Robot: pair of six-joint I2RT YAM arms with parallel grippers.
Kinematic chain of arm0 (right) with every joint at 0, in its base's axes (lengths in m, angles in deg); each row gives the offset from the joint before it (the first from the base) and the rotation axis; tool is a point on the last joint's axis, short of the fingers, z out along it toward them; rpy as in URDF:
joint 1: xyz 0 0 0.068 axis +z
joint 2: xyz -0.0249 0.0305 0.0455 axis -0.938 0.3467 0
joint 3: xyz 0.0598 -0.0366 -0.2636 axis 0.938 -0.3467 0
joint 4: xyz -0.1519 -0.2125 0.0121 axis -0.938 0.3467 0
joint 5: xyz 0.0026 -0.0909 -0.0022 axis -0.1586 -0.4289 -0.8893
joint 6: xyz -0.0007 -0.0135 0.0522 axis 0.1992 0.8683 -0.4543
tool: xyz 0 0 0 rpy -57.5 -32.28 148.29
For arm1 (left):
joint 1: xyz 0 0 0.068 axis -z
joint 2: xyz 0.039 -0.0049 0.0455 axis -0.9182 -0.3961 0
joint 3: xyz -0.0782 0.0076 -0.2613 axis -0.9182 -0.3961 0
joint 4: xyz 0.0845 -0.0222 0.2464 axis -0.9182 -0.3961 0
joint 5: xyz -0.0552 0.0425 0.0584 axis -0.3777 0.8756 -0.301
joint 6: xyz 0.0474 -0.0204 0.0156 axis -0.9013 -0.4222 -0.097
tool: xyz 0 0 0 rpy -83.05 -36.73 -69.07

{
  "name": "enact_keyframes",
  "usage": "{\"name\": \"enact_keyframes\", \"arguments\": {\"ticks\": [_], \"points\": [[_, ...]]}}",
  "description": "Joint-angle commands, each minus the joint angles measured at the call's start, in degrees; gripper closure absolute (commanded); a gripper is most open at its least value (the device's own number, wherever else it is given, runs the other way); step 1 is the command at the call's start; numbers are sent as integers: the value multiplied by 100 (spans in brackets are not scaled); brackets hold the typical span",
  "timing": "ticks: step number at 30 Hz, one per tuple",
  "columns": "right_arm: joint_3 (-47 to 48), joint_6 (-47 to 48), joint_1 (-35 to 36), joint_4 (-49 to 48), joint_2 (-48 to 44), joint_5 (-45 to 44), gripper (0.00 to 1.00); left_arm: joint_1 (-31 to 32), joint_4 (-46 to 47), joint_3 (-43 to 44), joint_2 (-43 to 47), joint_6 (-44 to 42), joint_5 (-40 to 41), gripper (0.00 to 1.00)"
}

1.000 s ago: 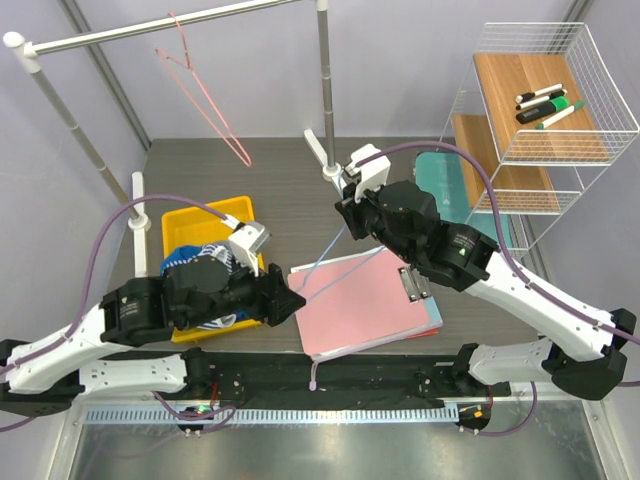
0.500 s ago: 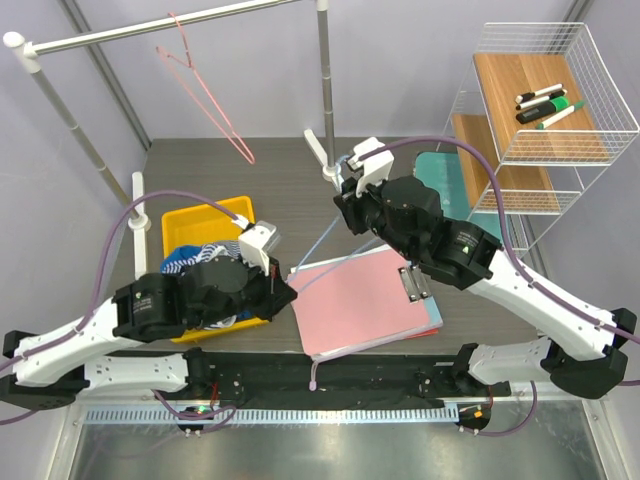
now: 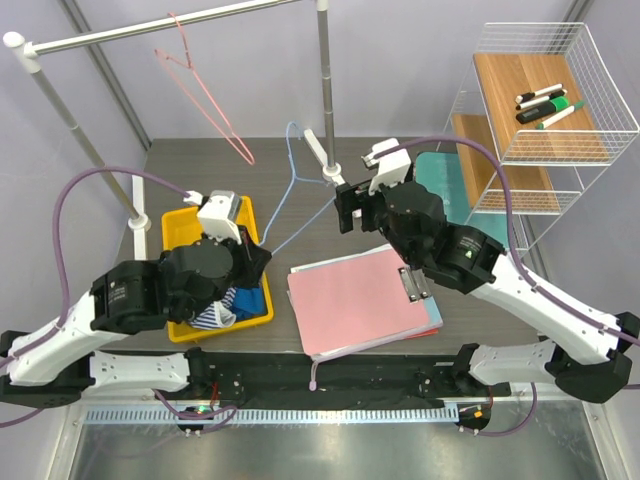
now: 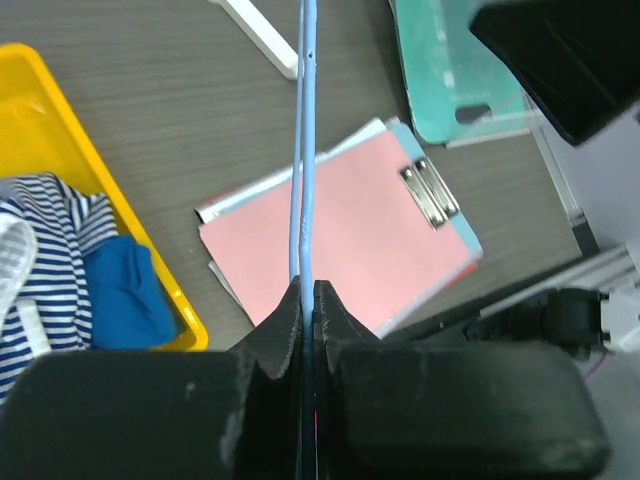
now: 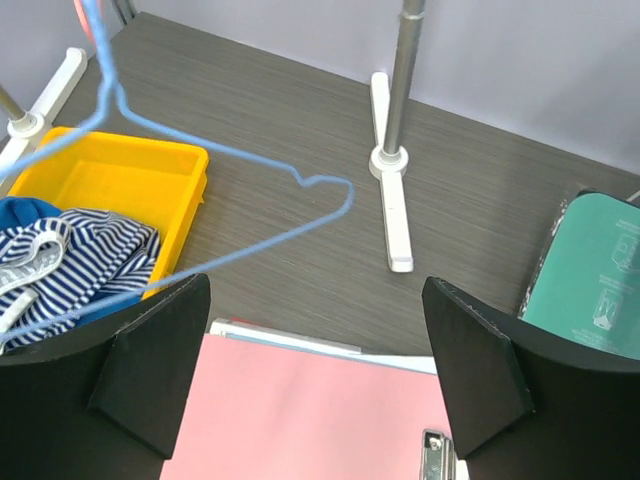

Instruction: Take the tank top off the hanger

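The striped blue-and-white tank top (image 3: 213, 317) (image 5: 85, 258) (image 4: 45, 245) lies bunched in the yellow bin (image 3: 178, 222), off the hanger. The light-blue wire hanger (image 3: 296, 160) (image 5: 200, 140) (image 4: 303, 150) is bare and held up over the table. My left gripper (image 3: 262, 256) (image 4: 307, 290) is shut on its lower wire, beside the bin's right edge. My right gripper (image 3: 352, 210) (image 5: 315, 285) stands open above the table, just right of the hanger and apart from it, with nothing between its fingers.
A pink clipboard (image 3: 360, 300) on a stack of papers lies at the front centre. The clothes rail's right post (image 3: 325, 90) and white foot (image 5: 390, 200) stand behind. A pink hanger (image 3: 205, 100) hangs on the rail. At the right are a teal clipboard (image 3: 440, 175) and a wire shelf (image 3: 540, 100).
My left gripper shut on the blue hanger and swung it up and back toward the bin. My right gripper opened and let the hanger go.
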Motion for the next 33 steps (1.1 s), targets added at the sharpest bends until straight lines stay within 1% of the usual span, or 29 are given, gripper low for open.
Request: {"name": "enact_keyframes", "arguments": {"ticks": [1,5,8,10,13,15,16,17,18,20,21,22,23,26,29,33], "points": [[-75,-209,-4,-242,-634,-453,7,-17,73,415,-32,95,1128,100],[-329,-244,-4,-426,-1020,-445,8,-17,380,600,-14,-159,1769,100],[-531,-218,-4,-602,-1223,-375,8,-26,819,697,-49,-642,2183,100],[-576,-209,-4,-638,-1259,-401,8,-61,1048,968,-172,-1045,2245,100],[-620,-253,-4,-629,-1312,-436,8,-254,1040,1653,-672,-1337,2228,100],[-663,-279,-4,-629,-1355,-445,8,-596,1014,1953,-1084,-1627,1956,100],[-672,-296,-4,-620,-1373,-427,8,-789,918,2311,-1199,-1654,1825,100],[-690,-314,-4,-611,-1391,-427,8,-1165,891,2462,-1305,-1698,1641,100],[-699,-323,-4,-602,-1408,-410,8,-1412,891,2612,-1506,-1733,1299,100],[-708,-349,-4,-594,-1470,-410,8,-1835,952,3051,-1727,-1794,937,100],[-716,-349,-4,-602,-1488,-410,8,-2150,987,3218,-1832,-1934,770,100],[-716,-358,-4,-585,-1522,-418,8,-2249,1022,3402,-2138,-2014,769,100],[-708,-358,-4,-594,-1532,-410,8,-2346,1005,3891,-2306,-2084,769,100],[-699,-411,-4,-523,-1584,-401,8,-2680,943,4719,-2940,-2295,611,100],[-734,-507,-4,-506,-1663,-270,8,-3031,979,5064,-3406,-2226,523,100],[-787,-639,-4,-497,-1699,-15,8,-3515,1022,5039,-3740,-1796,163,100]]}}
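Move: The left hand holds the blue hanger by its end; the rail spot it is bound for lies about 32 cm ahead, 4 cm left and 25 cm up. The pink hanger is some 29 cm ahead, 9 cm left, 14 cm up; the yellow bin 11 cm ahead, 13 cm left, 33 cm below. From the right hand the rail spot is roughly 20 cm ahead, 19 cm left, 23 cm up. Left carries the pinched hanger about 20 cm forward and 15 up towards the rail; open right withdraws rightward. ##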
